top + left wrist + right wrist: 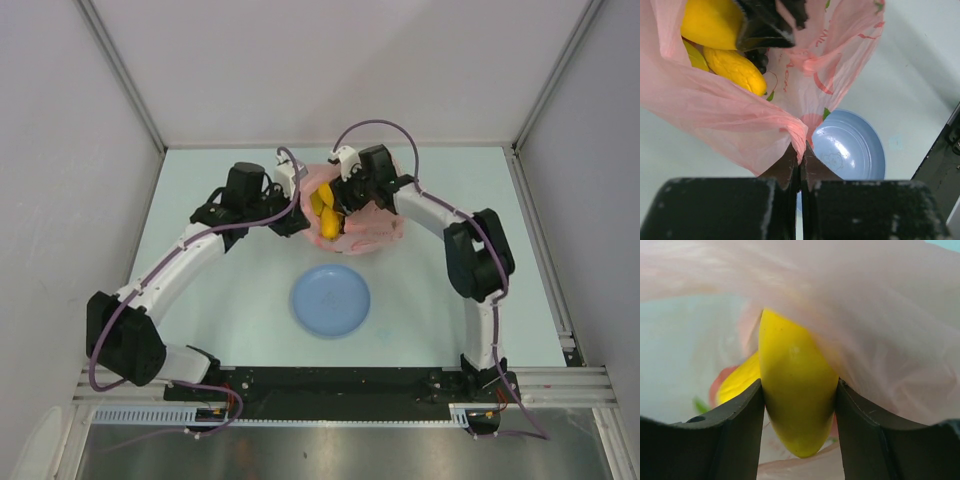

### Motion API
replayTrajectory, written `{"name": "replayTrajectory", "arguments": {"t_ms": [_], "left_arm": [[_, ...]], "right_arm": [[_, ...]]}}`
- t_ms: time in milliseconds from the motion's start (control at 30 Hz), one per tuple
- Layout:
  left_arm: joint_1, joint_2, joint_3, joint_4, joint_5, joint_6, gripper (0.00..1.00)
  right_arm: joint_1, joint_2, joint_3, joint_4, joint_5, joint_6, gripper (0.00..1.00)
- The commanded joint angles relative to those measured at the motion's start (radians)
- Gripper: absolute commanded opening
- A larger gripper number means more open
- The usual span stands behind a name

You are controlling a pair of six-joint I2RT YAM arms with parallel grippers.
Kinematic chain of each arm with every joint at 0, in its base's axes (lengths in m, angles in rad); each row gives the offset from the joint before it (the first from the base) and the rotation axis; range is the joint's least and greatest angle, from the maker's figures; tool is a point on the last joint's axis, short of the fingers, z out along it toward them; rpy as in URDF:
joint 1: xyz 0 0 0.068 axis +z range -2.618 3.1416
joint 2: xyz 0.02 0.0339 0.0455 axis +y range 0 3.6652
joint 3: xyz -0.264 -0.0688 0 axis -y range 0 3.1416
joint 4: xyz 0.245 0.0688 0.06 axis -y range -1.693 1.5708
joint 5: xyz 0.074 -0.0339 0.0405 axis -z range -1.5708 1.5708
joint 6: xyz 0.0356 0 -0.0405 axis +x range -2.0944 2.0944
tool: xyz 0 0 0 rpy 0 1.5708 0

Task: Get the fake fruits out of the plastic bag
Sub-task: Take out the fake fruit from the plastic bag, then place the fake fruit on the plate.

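The pink plastic bag [372, 228] lies at the table's far middle with its mouth held open. My left gripper [296, 205] is shut on the bag's rim [799, 134] on its left side. My right gripper [343, 196] reaches into the bag from the right side and is shut on a smooth yellow oval fruit [796, 385], which also shows in the left wrist view [710, 22]. A second, bumpy yellow fruit [735, 69] lies inside the bag beside it [740, 380]. Something dark [758, 59] lies behind them. Other fruits are hidden by the bag.
A round light blue plate [331, 300] lies on the table in front of the bag, between the two arms; it also shows in the left wrist view [850, 147]. White walls enclose the table on three sides.
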Motion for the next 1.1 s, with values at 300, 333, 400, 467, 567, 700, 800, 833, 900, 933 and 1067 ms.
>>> {"name": "replayTrajectory", "arguments": {"t_ms": [300,333,400,467,567,700,800,833,900,933,1067], "left_arm": [[0.016,0.019,0.032,0.09,-0.03,-0.062,0.0],[0.016,0.02,0.029,0.09,-0.031,-0.065,0.0],[0.016,0.023,0.027,0.093,-0.034,-0.071,0.0],[0.017,0.028,0.026,0.096,-0.035,-0.074,0.0],[0.016,0.035,0.031,0.1,-0.036,-0.088,0.0],[0.017,0.039,0.037,0.105,-0.033,-0.103,0.0],[0.017,0.037,0.028,0.11,-0.031,-0.114,0.0],[0.017,0.035,0.024,0.11,-0.031,-0.116,0.0],[0.016,0.032,0.017,0.111,-0.03,-0.122,0.0],[0.016,0.028,0.014,0.111,-0.03,-0.123,0.0],[0.017,0.013,-0.003,0.117,-0.033,-0.128,0.0]], "right_arm": [[0.024,-0.52,-0.338,-0.207,-0.207,-0.183,0.0],[0.035,-0.576,-0.403,-0.221,-0.207,-0.233,0.0],[0.07,-0.621,-0.477,-0.254,-0.208,-0.348,0.0],[0.096,-0.657,-0.563,-0.253,-0.211,-0.44,0.0],[0.13,-0.629,-0.596,-0.276,-0.227,-0.526,0.0],[0.185,-0.571,-0.599,-0.232,-0.243,-0.542,0.0],[0.217,-0.519,-0.599,-0.156,-0.228,-0.554,0.0],[0.224,-0.508,-0.6,-0.138,-0.227,-0.564,0.0],[0.234,-0.478,-0.599,-0.072,-0.21,-0.581,0.0],[0.247,-0.47,-0.599,-0.057,-0.204,-0.594,0.0],[0.262,-0.425,-0.597,0.012,-0.217,-0.666,0.0]]}}
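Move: The right hand, already gripping a yellow fruit inside the bag, has the blue plate about 26 cm straight back towards the bases and some 8 cm lower. Still in the bag, a second yellow fruit lies roughly 5 cm back of this hand and level sideways, and a small yellow-green one 2 cm back and 3 cm left, both about 4 cm lower. From the left hand, the plate lies about 11 cm back, 6 cm right and 18 cm down. Keeping its pinch on the yellow fruit, the right hand pulls it out of the bag and back about 22 cm towards the plate, rising some 9 cm on the way, then sinking about 12 cm as it nears the plate and turning about 45 degrees counter-clockwise. The left fingers stay shut on the bag's rim and ease forward 2 cm. ##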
